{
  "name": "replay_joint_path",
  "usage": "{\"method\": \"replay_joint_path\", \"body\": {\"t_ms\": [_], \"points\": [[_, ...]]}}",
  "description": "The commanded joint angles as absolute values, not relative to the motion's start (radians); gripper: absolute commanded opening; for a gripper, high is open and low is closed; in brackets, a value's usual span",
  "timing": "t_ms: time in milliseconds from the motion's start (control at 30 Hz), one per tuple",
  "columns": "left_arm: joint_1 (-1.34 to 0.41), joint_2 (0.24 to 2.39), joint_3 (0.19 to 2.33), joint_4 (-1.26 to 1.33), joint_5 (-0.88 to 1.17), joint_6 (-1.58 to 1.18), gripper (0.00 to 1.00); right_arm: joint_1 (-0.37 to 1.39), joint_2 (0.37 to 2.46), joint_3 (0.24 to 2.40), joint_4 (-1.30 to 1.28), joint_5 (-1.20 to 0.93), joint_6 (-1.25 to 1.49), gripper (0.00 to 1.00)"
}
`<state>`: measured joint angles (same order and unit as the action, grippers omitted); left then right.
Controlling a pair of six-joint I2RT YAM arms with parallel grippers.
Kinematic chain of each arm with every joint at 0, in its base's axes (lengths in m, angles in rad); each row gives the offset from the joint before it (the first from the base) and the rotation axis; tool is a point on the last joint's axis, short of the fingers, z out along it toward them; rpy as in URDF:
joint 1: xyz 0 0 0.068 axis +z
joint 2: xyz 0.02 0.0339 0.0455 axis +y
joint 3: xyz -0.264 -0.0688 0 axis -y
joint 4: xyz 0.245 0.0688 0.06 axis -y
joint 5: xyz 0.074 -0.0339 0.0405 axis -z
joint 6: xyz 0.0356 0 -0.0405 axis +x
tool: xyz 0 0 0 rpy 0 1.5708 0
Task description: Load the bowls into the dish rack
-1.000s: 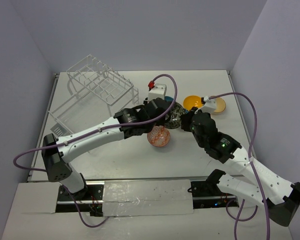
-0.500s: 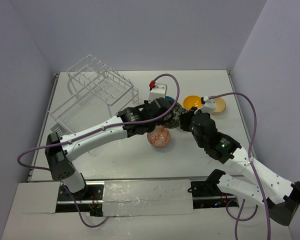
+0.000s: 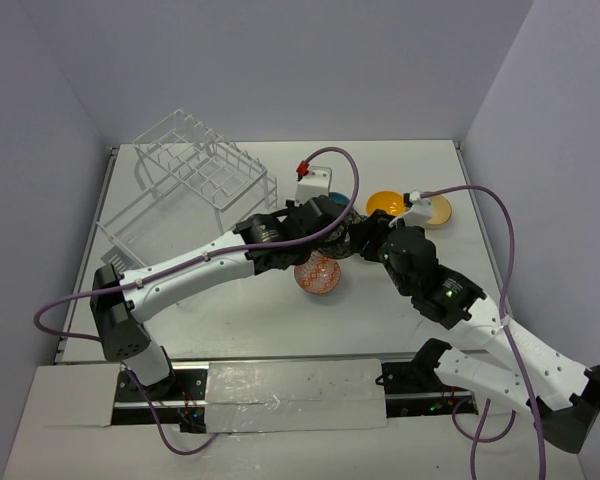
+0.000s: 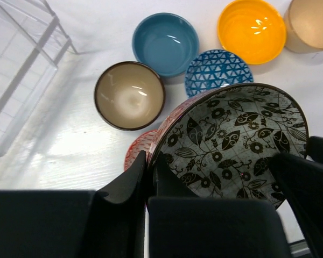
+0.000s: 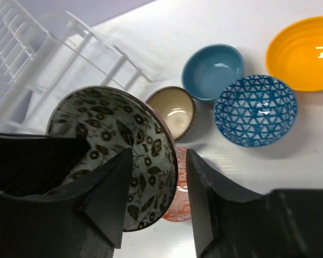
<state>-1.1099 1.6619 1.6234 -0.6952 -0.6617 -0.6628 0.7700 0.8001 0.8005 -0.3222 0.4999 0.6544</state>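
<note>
A grey patterned bowl (image 4: 237,134) hangs tilted above the table, between the two arms (image 3: 347,238). My left gripper (image 4: 151,166) is shut on its rim, one finger inside and one outside. My right gripper (image 5: 157,156) is open, its fingers standing on either side of the opposite rim (image 5: 113,140) without pressing it. Below lies the salmon bowl (image 3: 318,274). On the table beyond are the dark brown bowl (image 4: 129,95), teal bowl (image 4: 166,43), blue patterned bowl (image 4: 215,70), orange-yellow bowl (image 3: 385,205) and tan bowl (image 3: 435,210). The white wire dish rack (image 3: 185,180) stands far left.
The rack's wire legs (image 4: 21,70) come close to the dark brown bowl on its left. Grey walls close the table at the back and on both sides. Purple cables loop over both arms.
My left gripper has closed on the grey patterned bowl's rim. My right gripper, shut on that bowl before, has opened. Both arms have barely shifted.
</note>
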Motion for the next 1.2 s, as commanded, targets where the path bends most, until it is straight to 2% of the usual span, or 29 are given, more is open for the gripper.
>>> {"method": "replay_joint_path", "body": {"t_ms": [0, 167, 333, 467, 500, 700, 933, 1167], "points": [[-1.114, 1.621, 1.657, -0.680, -0.733, -0.640, 0.00, 0.779, 0.755, 0.838, -0.232, 0.471, 0.641, 0.59], [-1.112, 1.582, 1.661, -0.681, -0.833, -0.557, 0.00, 0.779, 0.729, 0.848, -0.244, 0.450, 0.626, 0.81], [-1.103, 1.543, 1.701, -0.680, -0.994, -0.388, 0.00, 0.779, 0.687, 0.844, -0.253, 0.457, 0.614, 0.92], [-1.030, 1.461, 1.678, -0.547, -1.115, -0.088, 0.00, 0.779, 0.631, 0.813, -0.255, 0.501, 0.589, 0.99], [-1.011, 1.442, 1.665, -0.546, -1.114, -0.025, 0.00, 0.779, 0.620, 0.805, -0.252, 0.509, 0.584, 1.00], [-0.895, 1.328, 1.520, -0.106, -1.106, 0.612, 0.00, 0.779, 0.575, 0.755, -0.249, 0.535, 0.577, 1.00], [-0.778, 1.382, 1.509, 0.055, -1.019, 0.891, 0.00, 0.779, 0.612, 0.762, -0.275, 0.505, 0.574, 1.00], [-0.747, 1.408, 1.427, 0.184, -0.997, 1.028, 0.00, 0.778, 0.618, 0.747, -0.273, 0.491, 0.561, 0.99]]}}
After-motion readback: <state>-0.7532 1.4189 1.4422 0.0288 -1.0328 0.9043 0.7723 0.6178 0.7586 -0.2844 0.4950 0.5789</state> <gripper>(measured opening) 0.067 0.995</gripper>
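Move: The left hand has the floral bowl pinched by its rim. The dish rack's upper tier lies about 22 cm ahead of this hand, 29 cm to its left and some 10 cm lower. Roughly 22 cm below the hand stand the orange bowl, 3 cm ahead and 2 cm left, the brown bowl, 14 cm ahead and 4 cm left, and the teal bowl, 20 cm ahead and 2 cm right. From the right hand, the tier is about 24 cm ahead, 35 cm left and 10 cm lower. The left hand keeps its pinch on the floral bowl's rim and, after a slow start, swings it some 23 cm left, nearly 20 cm up and 10 cm forward towards the dish rack, rolling its left side up and tipping the fingers upward (about 60 degrees in all) before dipping a couple of centimetres at the end. The right hand, its fingers already half open around the rim, spreads them fully and comes free of the bowl, backing off about 5 cm, mostly up, with a little drift back and to the right. ##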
